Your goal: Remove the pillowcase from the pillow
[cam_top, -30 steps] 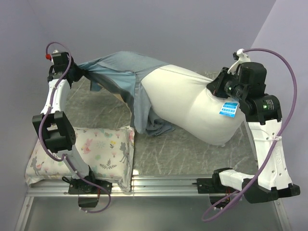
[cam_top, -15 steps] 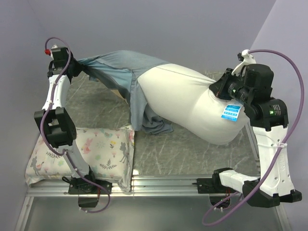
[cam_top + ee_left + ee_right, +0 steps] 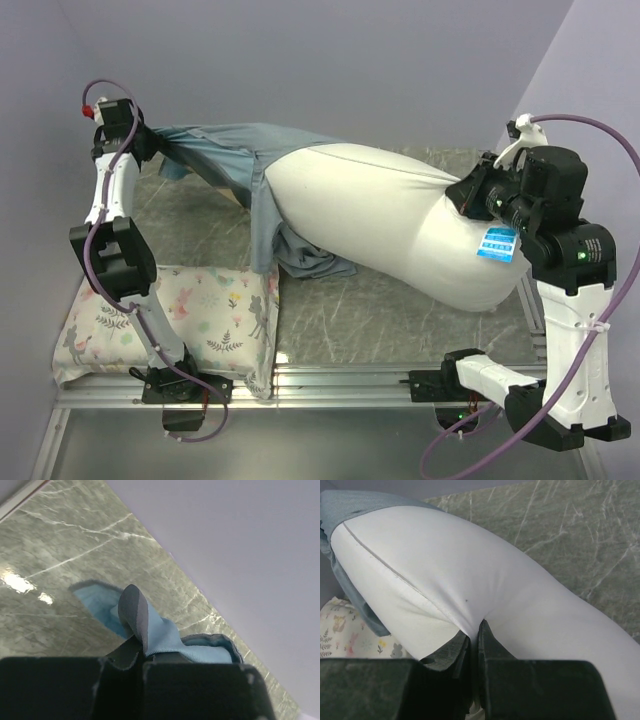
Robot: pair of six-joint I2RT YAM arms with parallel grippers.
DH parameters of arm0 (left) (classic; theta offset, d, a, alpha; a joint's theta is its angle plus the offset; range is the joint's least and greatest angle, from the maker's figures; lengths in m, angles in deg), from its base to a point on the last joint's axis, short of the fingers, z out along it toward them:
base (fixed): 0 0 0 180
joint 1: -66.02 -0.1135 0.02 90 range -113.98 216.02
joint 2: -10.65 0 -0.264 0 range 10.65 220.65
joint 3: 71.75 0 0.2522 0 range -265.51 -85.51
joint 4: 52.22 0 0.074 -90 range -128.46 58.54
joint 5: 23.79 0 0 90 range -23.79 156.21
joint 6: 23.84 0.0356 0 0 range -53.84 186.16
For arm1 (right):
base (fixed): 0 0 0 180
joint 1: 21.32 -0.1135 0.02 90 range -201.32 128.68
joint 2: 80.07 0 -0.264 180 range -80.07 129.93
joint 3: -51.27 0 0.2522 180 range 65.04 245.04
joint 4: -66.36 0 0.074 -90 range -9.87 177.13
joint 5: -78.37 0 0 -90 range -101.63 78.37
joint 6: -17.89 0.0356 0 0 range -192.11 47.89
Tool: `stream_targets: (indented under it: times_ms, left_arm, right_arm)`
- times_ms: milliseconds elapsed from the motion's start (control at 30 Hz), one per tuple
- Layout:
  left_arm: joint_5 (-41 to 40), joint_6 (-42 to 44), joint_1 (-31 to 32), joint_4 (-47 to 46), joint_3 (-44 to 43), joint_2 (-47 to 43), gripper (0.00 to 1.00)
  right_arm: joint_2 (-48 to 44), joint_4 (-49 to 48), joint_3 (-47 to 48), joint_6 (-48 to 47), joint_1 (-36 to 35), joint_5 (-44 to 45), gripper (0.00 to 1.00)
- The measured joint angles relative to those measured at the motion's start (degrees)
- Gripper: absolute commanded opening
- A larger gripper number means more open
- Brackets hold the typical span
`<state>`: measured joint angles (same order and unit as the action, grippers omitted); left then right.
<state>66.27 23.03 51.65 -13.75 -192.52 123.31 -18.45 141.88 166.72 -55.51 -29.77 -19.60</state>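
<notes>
The plump white pillow (image 3: 400,225) hangs stretched above the table's middle, its blue-and-white tag (image 3: 497,243) at the right end. My right gripper (image 3: 458,192) is shut on a pinch of the pillow (image 3: 470,580) near that end. The blue-grey pillowcase (image 3: 230,150) still covers the pillow's far left end, inside out, and is pulled taut to the back left. There my left gripper (image 3: 150,145) is shut on a fold of the pillowcase (image 3: 150,630), held above the table. A loose part of the pillowcase hangs down onto the table in front of the pillow.
A smaller floral deer-print pillow (image 3: 170,320) lies at the front left, beside the left arm's base. The marbled grey table (image 3: 400,320) ends at a metal rail in front. Lilac walls stand close behind and on both sides.
My right gripper has pulled the pillow to the right, and my left gripper has drawn the pillowcase further left and back. More of the white pillow is bare.
</notes>
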Motion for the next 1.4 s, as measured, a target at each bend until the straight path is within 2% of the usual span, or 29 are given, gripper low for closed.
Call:
stream_targets:
  times_ms: [400, 767, 1000, 1233, 1400]
  left_arm:
    - [-0.7, -0.1, -0.5, 0.1, -0.5, 0.2, 0.0]
    - [-2.2, 0.0, -0.8, 0.3, -1.9, 4.0, 0.0]
    - [-2.9, 0.5, -3.0, 0.3, -1.9, 5.9, 0.0]
    - [-7.3, 0.6, -6.3, -1.5, -1.9, 7.3, 0.0]
    - [-6.0, 0.5, -6.8, -4.9, -0.4, 7.2, 0.0]
  right_arm:
    - [-0.1, 3.1, 5.7, -1.0, 0.1, 1.1, 0.0]
    - [0.0, 5.4, 7.1, -1.3, 0.1, 1.7, 0.0]
    - [-0.1, 6.9, 9.4, -1.6, 0.5, 2.6, 0.0]
    - [-1.9, 6.9, 10.5, -2.2, 1.6, 6.0, 0.0]
    - [-2.6, 6.5, 9.1, -2.3, 2.0, 6.7, 0.0]
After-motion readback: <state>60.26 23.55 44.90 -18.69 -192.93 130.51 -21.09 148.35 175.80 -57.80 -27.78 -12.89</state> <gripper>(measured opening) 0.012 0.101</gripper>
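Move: The left hand holds the bunched end of the pillowcase. The pillowcase's opening, still round the pillow's left end, lies about 29 cm to its right, 13 cm back and 5 cm lower; the patterned pillow is some 40 cm back, 6 cm right and 18 cm below. From the right hand, gripping the white pillow, that opening is roughly 38 cm left, 18 cm ahead and 23 cm lower, while the pillow's middle sits about 10 cm ahead, 10 cm left and 15 cm below. Both grippers keep their pinch, the left on the pillowcase and the right on the pillow, and pull them apart. The right hand draws up, back and a little right, about 4 cm each way, away from the pillowcase, its fingers tipping slightly up. The left hand nearly holds at first, then sinks some 5 cm and sweeps about 9 cm left, turning a little counter-clockwise. ##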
